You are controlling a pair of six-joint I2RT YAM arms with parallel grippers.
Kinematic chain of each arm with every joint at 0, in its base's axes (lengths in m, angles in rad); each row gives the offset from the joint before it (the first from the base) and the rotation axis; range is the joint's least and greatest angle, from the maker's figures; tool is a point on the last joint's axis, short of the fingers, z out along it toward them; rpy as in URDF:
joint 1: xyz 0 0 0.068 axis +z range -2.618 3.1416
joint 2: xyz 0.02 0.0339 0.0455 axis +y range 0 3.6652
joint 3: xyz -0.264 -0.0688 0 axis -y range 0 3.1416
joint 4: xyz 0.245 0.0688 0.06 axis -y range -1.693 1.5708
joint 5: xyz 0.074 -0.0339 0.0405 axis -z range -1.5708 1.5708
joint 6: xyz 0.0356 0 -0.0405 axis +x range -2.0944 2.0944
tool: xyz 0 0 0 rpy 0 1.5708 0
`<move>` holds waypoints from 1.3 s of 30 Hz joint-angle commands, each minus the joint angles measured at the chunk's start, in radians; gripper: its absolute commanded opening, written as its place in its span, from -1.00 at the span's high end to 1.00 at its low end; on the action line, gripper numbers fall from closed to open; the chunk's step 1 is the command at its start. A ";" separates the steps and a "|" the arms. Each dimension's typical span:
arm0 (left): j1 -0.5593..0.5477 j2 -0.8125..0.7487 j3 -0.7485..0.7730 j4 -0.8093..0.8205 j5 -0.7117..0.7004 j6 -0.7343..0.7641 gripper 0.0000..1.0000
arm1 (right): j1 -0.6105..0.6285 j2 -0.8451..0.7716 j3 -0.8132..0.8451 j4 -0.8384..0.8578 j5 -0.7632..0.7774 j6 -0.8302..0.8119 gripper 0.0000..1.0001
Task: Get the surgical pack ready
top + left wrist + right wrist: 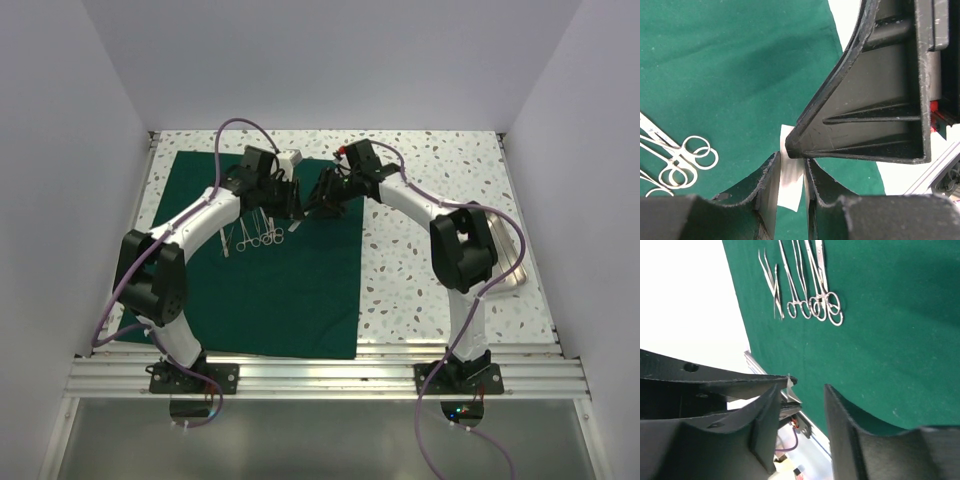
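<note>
The surgical pack [290, 300] lies spread flat as a broad dark green cloth on the left half of the table. It is also seen in the left wrist view [730, 65] and the right wrist view [890, 340]. Steel instruments [255, 237] lie in a row on it. Well above the cloth's far right part, my left gripper [791, 160] is shut on a small white strip [790, 182]. My right gripper [807, 387] meets it tip to tip, jaws open. One of its fingers [865, 115] touches the strip's upper end.
A steel tray [512, 270] sits at the right edge, partly behind the right arm. Ring-handled scissors and clamps [810, 305] lie close to both grippers on the left. Speckled tabletop [440, 300] shows right of the cloth.
</note>
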 commanded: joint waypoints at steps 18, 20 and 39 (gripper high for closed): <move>0.012 -0.047 0.032 0.042 -0.028 -0.013 -0.09 | -0.027 -0.086 -0.106 0.040 0.007 0.006 1.00; 0.035 -0.068 0.015 0.047 -0.060 -0.040 -0.20 | -0.084 -0.163 -0.183 0.021 0.040 -0.003 1.00; 0.191 -0.219 -0.177 -0.174 -0.558 -0.228 -0.27 | -0.807 -0.568 -0.318 -0.591 0.669 -0.357 1.00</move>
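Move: The white strip already hangs from the left fingers. It lies about 2 cm to the left of the right hand's point and 1 cm nearer the bases, just between the right hand's half-open pads. From the right hand, the tray is some 44 cm to the right, 10 cm back and 10 cm down. The scissors lie about 6 cm left of the left hand, 1 cm back and 10 cm down, the strip 1 cm to its right. Creeping about 1 cm left and up, the right hand shuts its fingers on the strip while the left holds still, then opens to let go. The right dips 3 cm, then sweeps fast some 40 cm right and slightly back to the tray, rolling and turning clockwise, strip pinched. The left withdraws 15 cm left over the instruments, turning about 35 degrees counter-clockwise. ##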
